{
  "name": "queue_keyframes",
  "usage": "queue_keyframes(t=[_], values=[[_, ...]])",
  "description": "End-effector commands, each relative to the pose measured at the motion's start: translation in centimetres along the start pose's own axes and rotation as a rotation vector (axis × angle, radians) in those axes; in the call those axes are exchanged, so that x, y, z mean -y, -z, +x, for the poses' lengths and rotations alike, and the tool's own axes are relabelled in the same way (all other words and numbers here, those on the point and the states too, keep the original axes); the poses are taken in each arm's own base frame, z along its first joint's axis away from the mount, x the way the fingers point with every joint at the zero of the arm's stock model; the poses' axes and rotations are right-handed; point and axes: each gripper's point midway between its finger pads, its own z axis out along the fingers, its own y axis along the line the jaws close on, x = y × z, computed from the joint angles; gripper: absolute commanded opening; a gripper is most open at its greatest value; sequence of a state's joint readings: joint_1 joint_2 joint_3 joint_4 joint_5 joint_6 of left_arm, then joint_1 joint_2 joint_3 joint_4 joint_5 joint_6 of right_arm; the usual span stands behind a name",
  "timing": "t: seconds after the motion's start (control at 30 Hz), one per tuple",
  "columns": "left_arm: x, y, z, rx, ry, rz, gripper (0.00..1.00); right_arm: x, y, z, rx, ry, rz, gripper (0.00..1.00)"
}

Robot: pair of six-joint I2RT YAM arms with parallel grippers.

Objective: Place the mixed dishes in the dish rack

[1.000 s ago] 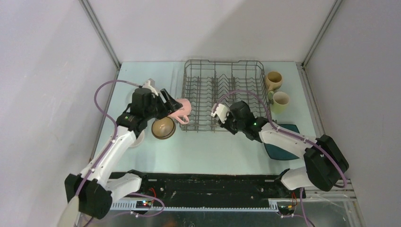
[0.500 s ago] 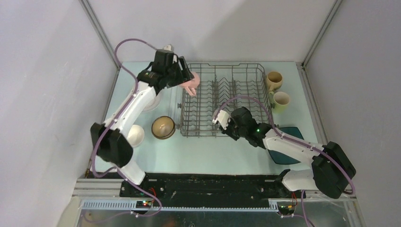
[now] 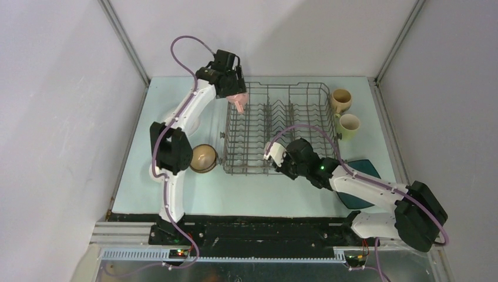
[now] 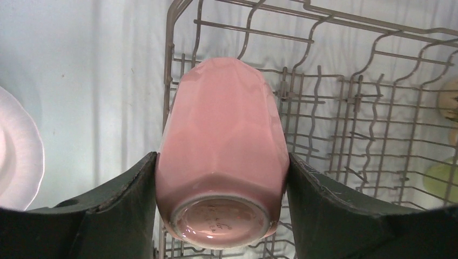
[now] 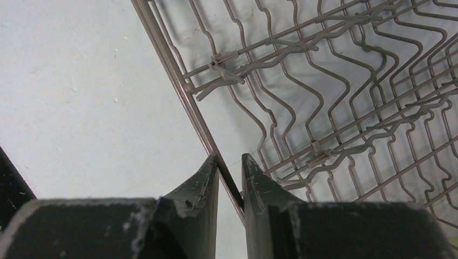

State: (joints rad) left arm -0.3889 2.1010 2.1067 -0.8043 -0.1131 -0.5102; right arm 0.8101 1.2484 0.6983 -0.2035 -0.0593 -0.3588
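Observation:
My left gripper (image 4: 222, 157) is shut on the pink mug (image 4: 221, 124), its base facing the wrist camera. The top view shows the pink mug (image 3: 238, 100) held over the far-left corner of the grey wire dish rack (image 3: 305, 88). My right gripper (image 5: 229, 158) is shut on the near rim wire (image 5: 183, 91) of the rack, and the top view puts the right gripper (image 3: 275, 156) at the rack's front edge. A tan mug (image 3: 339, 100) and a light-green mug (image 3: 348, 124) stand right of the rack. The dark brown bowl (image 3: 204, 157) sits at its near-left corner.
A dark teal plate (image 3: 358, 197) lies partly under my right arm. A white plate (image 4: 16, 156) lies left of the rack, below my left arm. The left arm's elbow (image 3: 170, 150) hangs beside the brown bowl. Grey walls close in the table on three sides.
My left arm has swung from beside the brown bowl to the rack's far-left corner, carrying the pink mug. The rack and my right gripper have shifted slightly nearer.

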Motion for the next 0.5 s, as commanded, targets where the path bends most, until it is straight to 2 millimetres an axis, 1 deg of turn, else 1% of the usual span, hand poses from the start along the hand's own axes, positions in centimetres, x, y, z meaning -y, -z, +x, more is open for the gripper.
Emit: queue_keyframes(t=[0.0, 0.03, 0.07, 0.1, 0.17, 0.23, 0.37, 0.47], values=[[1.7, 0.9, -3.6, 0.111, -0.032, 0.034, 0.00, -0.6, 0.9, -0.8, 0.041, -0.062, -0.001, 0.00], [1.6, -0.1, -3.0, 0.093, -0.039, 0.024, 0.00, -0.7, 0.9, -0.9, 0.044, -0.060, -0.003, 0.00], [1.8, -0.2, -3.2, 0.093, -0.041, 0.025, 0.00, -0.7, 0.9, -1.0, 0.046, -0.060, -0.004, 0.00], [1.9, -1.1, -2.7, 0.077, -0.044, 0.025, 0.00, -0.8, 0.9, -1.1, 0.050, -0.058, -0.006, 0.00], [2.6, -2.1, -2.8, 0.085, -0.040, 0.052, 0.00, -1.0, 0.8, -1.3, 0.059, -0.052, -0.012, 0.00], [2.7, -3.1, -2.8, 0.083, -0.041, 0.052, 0.00, -1.4, 0.7, -1.3, 0.065, -0.047, -0.023, 0.00], [2.4, -5.1, -2.2, 0.071, -0.049, 0.030, 0.00, -2.1, 0.5, -1.1, 0.074, -0.042, -0.034, 0.00], [1.7, -6.1, -1.5, 0.056, -0.061, 0.002, 0.00, -2.1, 0.3, -1.0, 0.078, -0.047, -0.033, 0.00]])
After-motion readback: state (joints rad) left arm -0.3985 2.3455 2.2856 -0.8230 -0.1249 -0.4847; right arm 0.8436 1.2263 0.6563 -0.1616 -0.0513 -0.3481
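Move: My left hand holds the pink mug bottom-up above the rack's far left bay. The free spot for it is about 5 cm ahead, 2 cm to the right and 12 cm below. Nearest that spot, the rack's left wall stands about 6 cm left of my hand, level with it, and its back wall 18 cm straight ahead, both some 11 cm lower; the white dish lies 30 cm left, 5 cm ahead. From my right hand the spot is about 32 cm ahead and 20 cm left. I lower my left hand with the mug into the rack's far left bay, sinking about 7 cm while easing some 3 cm forward and a touch right, just inside the left wall. My grip stays shut on the mug's sides and the wrist tips down only slightly. My right hand keeps its pinch on the rack's front rim, trailing back about 1 cm. ##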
